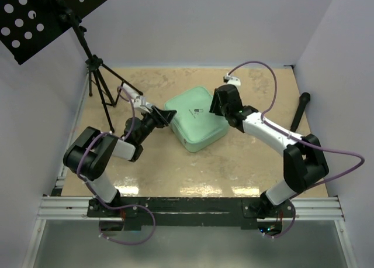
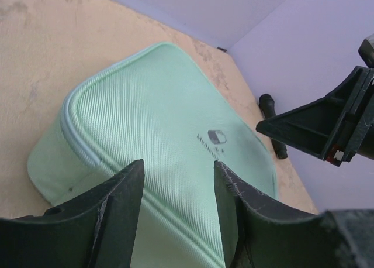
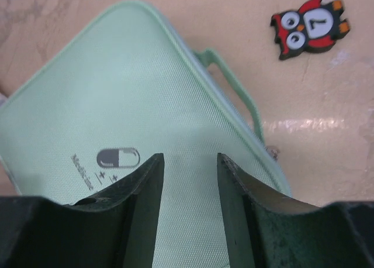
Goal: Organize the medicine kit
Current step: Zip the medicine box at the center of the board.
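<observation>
The medicine kit (image 1: 196, 119) is a mint-green square soft case, lying zipped shut in the middle of the table, pill logo up. My left gripper (image 1: 166, 116) is at its left corner. In the left wrist view its jaws (image 2: 178, 174) stand open over the kit's (image 2: 158, 116) lid and piped edge, with nothing between them. My right gripper (image 1: 217, 107) is over the kit's far right side. In the right wrist view it (image 3: 190, 162) is open above the kit's lid (image 3: 117, 92), beside the logo. The kit's carry handle (image 3: 234, 95) lies along its edge.
A small black-and-red owl gadget (image 3: 310, 27) lies on the table beyond the kit. A black rod (image 1: 301, 110) rests by the right wall. A tripod stand (image 1: 96, 75) with a perforated black plate occupies the back left corner. Walls close in three sides.
</observation>
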You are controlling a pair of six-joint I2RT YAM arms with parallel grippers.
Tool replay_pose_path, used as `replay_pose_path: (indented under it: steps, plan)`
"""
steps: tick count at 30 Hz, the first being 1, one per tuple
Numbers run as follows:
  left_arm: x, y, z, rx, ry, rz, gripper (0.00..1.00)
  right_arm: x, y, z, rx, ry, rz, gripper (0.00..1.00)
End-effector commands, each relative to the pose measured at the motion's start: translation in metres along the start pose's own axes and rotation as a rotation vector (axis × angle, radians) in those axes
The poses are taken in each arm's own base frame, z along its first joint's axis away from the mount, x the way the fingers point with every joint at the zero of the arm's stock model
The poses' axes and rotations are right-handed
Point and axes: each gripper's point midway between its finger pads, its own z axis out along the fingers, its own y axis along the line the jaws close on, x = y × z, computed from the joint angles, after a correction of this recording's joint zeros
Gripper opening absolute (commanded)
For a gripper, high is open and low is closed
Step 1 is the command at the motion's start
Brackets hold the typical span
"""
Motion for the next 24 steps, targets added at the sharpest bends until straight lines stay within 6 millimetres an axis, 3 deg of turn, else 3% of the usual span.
replay_pose_path:
  steps: [1,4,6,10,12,13,17,24]
  plan:
    - [-0.067,-0.043,0.016,0.196,-0.219,0.09,0.56,-0.072,-0.013,-0.007,0.086,-0.15,0.044,0.47]
    - [-0.07,-0.04,0.017,0.194,-0.225,0.082,0.56,-0.08,-0.048,0.013,0.131,-0.138,0.107,0.51]
    - [-0.07,-0.039,0.011,0.191,-0.221,0.076,0.56,-0.074,-0.054,0.025,0.11,-0.103,0.118,0.53]
    - [-0.068,-0.037,-0.006,0.173,-0.239,0.051,0.56,-0.051,-0.033,0.035,-0.032,-0.03,0.116,0.61]
    - [-0.066,-0.036,-0.013,0.167,-0.241,0.038,0.56,-0.048,-0.026,0.032,-0.094,-0.052,0.138,0.81]
    - [-0.064,-0.036,-0.015,0.164,-0.237,0.031,0.56,-0.044,-0.024,0.03,-0.113,-0.044,0.134,0.84]
    - [-0.056,-0.03,-0.019,0.136,-0.207,0.007,0.56,-0.031,-0.023,0.03,-0.137,-0.017,0.124,0.88]
    - [-0.044,-0.03,-0.017,0.164,-0.169,-0.038,0.56,0.007,-0.023,0.025,-0.19,0.06,0.137,0.88]
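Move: The box's zipper pull, on its far-right edge, lies about 5 cm to the right of the right hand, 3 cm ahead and 5 cm below. The box's middle is some 7 cm left of that hand, 3 cm back and 7 cm down; the green handle strap is 5 cm ahead, 3 cm right and 6 cm down, the red owl roughly 8 cm ahead, 8 cm right and 12 cm down. From the left hand, the pull is about 21 cm right, 2 cm ahead, 4 cm lower. Forward and to the right the right hand swings over the lid, arching up some 4 cm, then doubles back left and sinks towards the zipper pull, ending about 5 cm from its start. Its fingers spread to nearly full as it comes down astride the box edge. The left hand rises forward slightly, then draws back, down and left from the near-left edge, half open. ##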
